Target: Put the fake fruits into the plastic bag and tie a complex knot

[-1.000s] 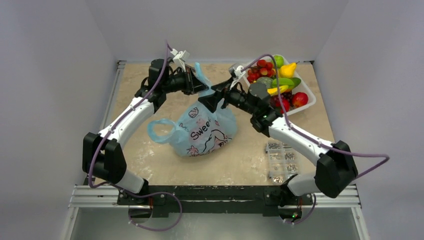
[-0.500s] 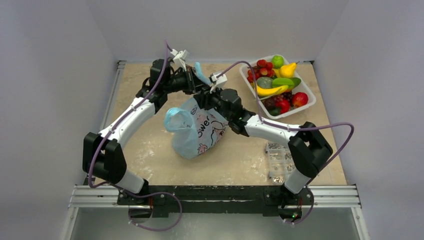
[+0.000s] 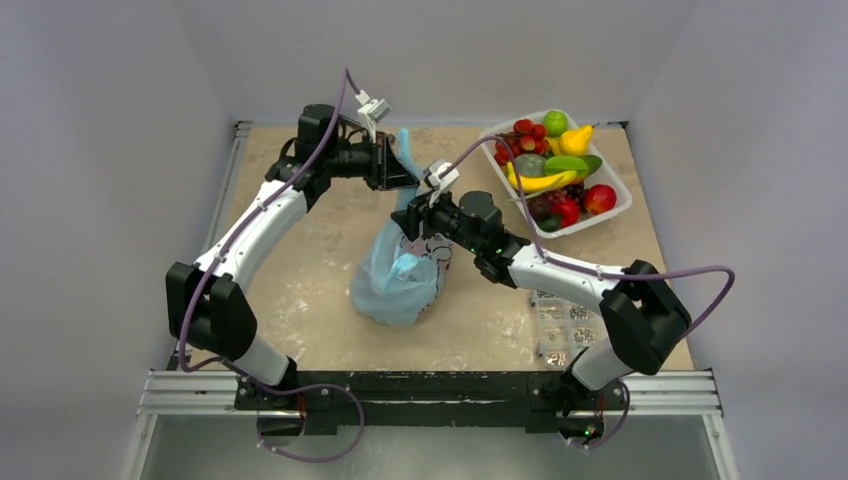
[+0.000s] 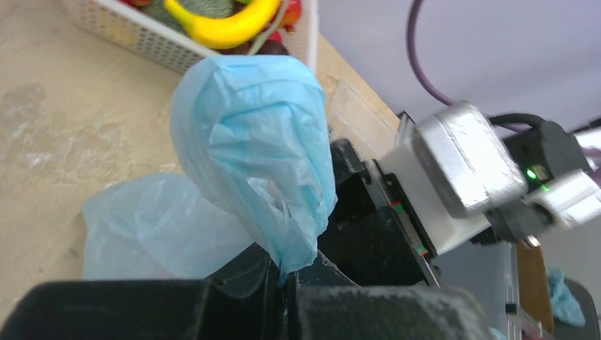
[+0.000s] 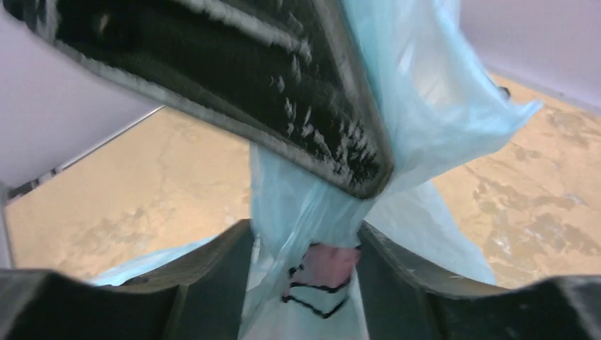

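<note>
The light-blue plastic bag [image 3: 400, 285] hangs bunched and narrow over the table's middle. My left gripper [image 3: 398, 172] is shut on the bag's handle strip [image 4: 255, 142], which rises from between the closed jaws [image 4: 287, 283]. Just below it, my right gripper [image 3: 413, 213] is half open around the bag's gathered neck [image 5: 312, 212]; both fingers [image 5: 212, 262] are beside the plastic, with the pink-and-dark print between them. The fake fruits [image 3: 553, 170], among them a yellow banana [image 4: 227, 25], lie in the white tray at the back right. What is inside the bag is hidden.
The white tray [image 3: 622, 197] stands at the back right corner. A clear box of metal screws [image 3: 560, 320] sits near the right arm's base. White walls close in the table at the back and both sides.
My right gripper moved down from the bag's top and partly closed round its neck. The bag turned and narrowed as it hung. My left gripper kept its hold.
</note>
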You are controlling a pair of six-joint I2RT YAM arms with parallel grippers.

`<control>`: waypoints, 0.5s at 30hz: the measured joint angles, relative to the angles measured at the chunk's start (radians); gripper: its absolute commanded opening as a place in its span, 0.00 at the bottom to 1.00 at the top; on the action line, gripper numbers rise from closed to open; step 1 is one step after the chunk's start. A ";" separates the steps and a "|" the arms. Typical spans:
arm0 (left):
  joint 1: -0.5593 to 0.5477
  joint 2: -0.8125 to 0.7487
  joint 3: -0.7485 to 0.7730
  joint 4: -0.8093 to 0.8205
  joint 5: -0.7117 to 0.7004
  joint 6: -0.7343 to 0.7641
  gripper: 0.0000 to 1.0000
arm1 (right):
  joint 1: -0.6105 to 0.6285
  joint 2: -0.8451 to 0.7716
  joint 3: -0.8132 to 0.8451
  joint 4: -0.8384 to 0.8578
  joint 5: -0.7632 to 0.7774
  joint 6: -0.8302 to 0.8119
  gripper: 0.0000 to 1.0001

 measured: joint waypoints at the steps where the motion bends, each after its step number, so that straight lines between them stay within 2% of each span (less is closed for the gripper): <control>1: 0.003 0.009 0.029 -0.019 0.041 0.031 0.00 | -0.004 -0.014 0.000 -0.018 -0.026 -0.010 0.70; 4: 0.011 0.050 0.150 -0.113 0.170 0.141 0.00 | -0.034 -0.074 0.000 -0.087 -0.126 -0.045 0.78; 8: 0.012 0.102 0.281 -0.241 0.304 0.294 0.00 | -0.125 -0.168 0.000 -0.180 -0.274 -0.103 0.83; 12: 0.012 0.108 0.305 -0.312 0.390 0.382 0.00 | -0.222 -0.243 0.008 -0.266 -0.396 -0.177 0.93; 15: 0.012 0.118 0.328 -0.375 0.437 0.440 0.00 | -0.236 -0.262 0.031 -0.324 -0.492 -0.238 0.97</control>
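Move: The gathered neck of the plastic bag is right between my right hand's part-open fingers, about 1 cm ahead. The fruit-filled bag body hangs roughly 14 cm back from that hand, 1 cm to its left and 15 cm below; the fruit basket is about 9 cm ahead, 31 cm to the right and 18 cm below. My left hand still pinches one handle, with the neck about 5 cm back from it, 2 cm to its left and 6 cm below. I open my right fingers from part-open to nearly full and draw away from the bag neck, rising about 5 cm and shifting some 7 cm right, with a little back, while the wrist swings counter-clockwise. My left hand keeps its pinch on the handle, hauling it up some 5 cm and back nearly as much, turning some 25 degrees clockwise. ##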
